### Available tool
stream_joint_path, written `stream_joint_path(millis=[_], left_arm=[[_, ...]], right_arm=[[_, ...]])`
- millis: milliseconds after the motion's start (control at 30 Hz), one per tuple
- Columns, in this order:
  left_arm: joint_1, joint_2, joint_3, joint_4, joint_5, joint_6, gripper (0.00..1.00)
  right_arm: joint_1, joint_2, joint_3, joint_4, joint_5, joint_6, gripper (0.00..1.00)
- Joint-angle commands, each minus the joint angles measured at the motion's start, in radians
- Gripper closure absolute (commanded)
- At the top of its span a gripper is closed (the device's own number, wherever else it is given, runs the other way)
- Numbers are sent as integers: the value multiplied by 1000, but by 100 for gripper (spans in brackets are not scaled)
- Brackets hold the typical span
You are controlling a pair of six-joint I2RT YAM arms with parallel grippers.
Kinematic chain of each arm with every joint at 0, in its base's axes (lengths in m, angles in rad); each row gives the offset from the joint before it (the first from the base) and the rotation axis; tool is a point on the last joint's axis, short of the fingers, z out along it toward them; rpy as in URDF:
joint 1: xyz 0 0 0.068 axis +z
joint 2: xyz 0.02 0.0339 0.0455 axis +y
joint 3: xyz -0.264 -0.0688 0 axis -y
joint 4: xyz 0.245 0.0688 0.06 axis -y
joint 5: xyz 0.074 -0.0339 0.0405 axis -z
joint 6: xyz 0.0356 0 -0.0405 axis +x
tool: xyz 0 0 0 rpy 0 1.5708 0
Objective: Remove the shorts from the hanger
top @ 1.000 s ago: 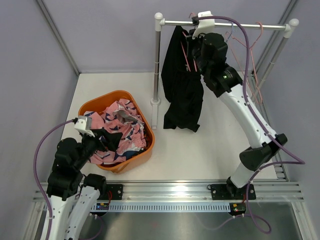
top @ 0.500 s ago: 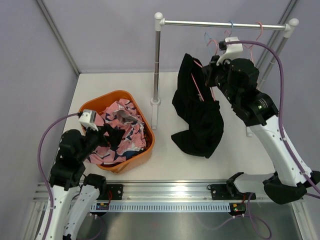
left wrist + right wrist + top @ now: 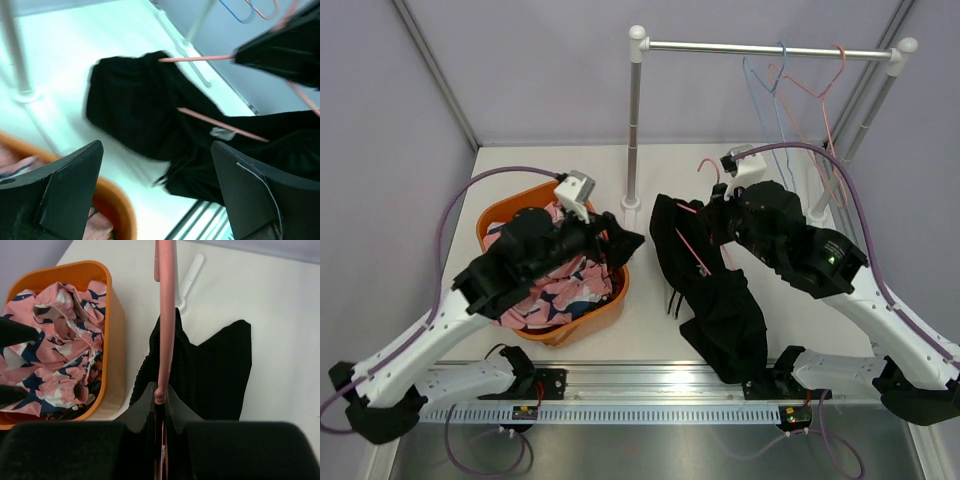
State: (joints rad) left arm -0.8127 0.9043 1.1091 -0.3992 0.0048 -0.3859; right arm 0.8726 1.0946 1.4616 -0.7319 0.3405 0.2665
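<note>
The black shorts (image 3: 720,300) hang on a pink hanger (image 3: 692,255) and slump onto the table at centre front. My right gripper (image 3: 720,215) is shut on the hanger's neck (image 3: 165,315), with the shorts (image 3: 215,375) draped below it. My left gripper (image 3: 625,245) is open and empty just left of the shorts, its jaws wide apart facing the black cloth (image 3: 135,105) and the hanger bar (image 3: 220,122). The pink, navy and white shorts (image 3: 565,285) lie in the orange basket (image 3: 500,210). I cannot make out the orange camouflage shorts.
The clothes rack's rail (image 3: 770,48) crosses the back, with its left post (image 3: 633,120) standing between basket and shorts. An empty blue hanger (image 3: 772,100) and an empty pink hanger (image 3: 825,90) hang at its right end. The basket's rim (image 3: 117,210) lies under my left gripper.
My right arm has carried the hanger with the black shorts off the rail, down and forward to the table. My left arm has lifted from the basket and swung right towards the shorts.
</note>
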Motion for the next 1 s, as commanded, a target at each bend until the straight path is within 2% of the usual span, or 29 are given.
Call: stream_joint_path(millis=[0,67,267,367,400,733,833,967], left_arm=[[-141,120,81,124,-233,-10,5],[-196,216,121,154,-323,2,4],[-273,396,248,197,-464,24,4],[-296,461,275,204,-558,24,7],[-298,473,268,218,-571,24,13],[-299,538,250,345,-582,61,23],[-298,573,282,332,-563,62,30],[-298,610,305,319,-546,48,44]], right_arm=[[28,-51,-6,37,77,63,100],[38,-65,-6,17,101,68,100],[42,-133,-14,-21,152,82,100],[40,-150,-12,-41,173,80,100],[40,-153,-14,-43,170,82,100],[42,-173,-27,-44,150,86,100],[40,-186,-37,-44,152,86,100],[42,-197,-40,-52,157,86,100]])
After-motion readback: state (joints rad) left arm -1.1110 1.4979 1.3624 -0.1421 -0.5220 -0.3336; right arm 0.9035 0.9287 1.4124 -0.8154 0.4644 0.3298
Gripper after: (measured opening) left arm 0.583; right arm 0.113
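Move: The near-left end of the black shorts' waistband is what my open left hand goes for: about 9 cm ahead of it, 9 cm to its right and some 5 cm lower. From that hand the orange basket sits about 20 cm left, 3 cm ahead and 25 cm below; the rack's left post stands about 22 cm straight ahead. My right hand, already pinching the pink hanger, has that waistband end about 5 cm ahead, 8 cm left and 6 cm below. I sweep my left hand about 14 cm to the right, quickly at first, bearing forward some 6 cm and sinking 4 cm towards the waistband, rolling its left side up and turning slightly counter-clockwise. The fingers draw in from wide open to a bit over half around the cloth's edge, without a firm grip yet. My right hand keeps the hanger pinched and shifts it about 5 cm right and slightly back, then holds. ##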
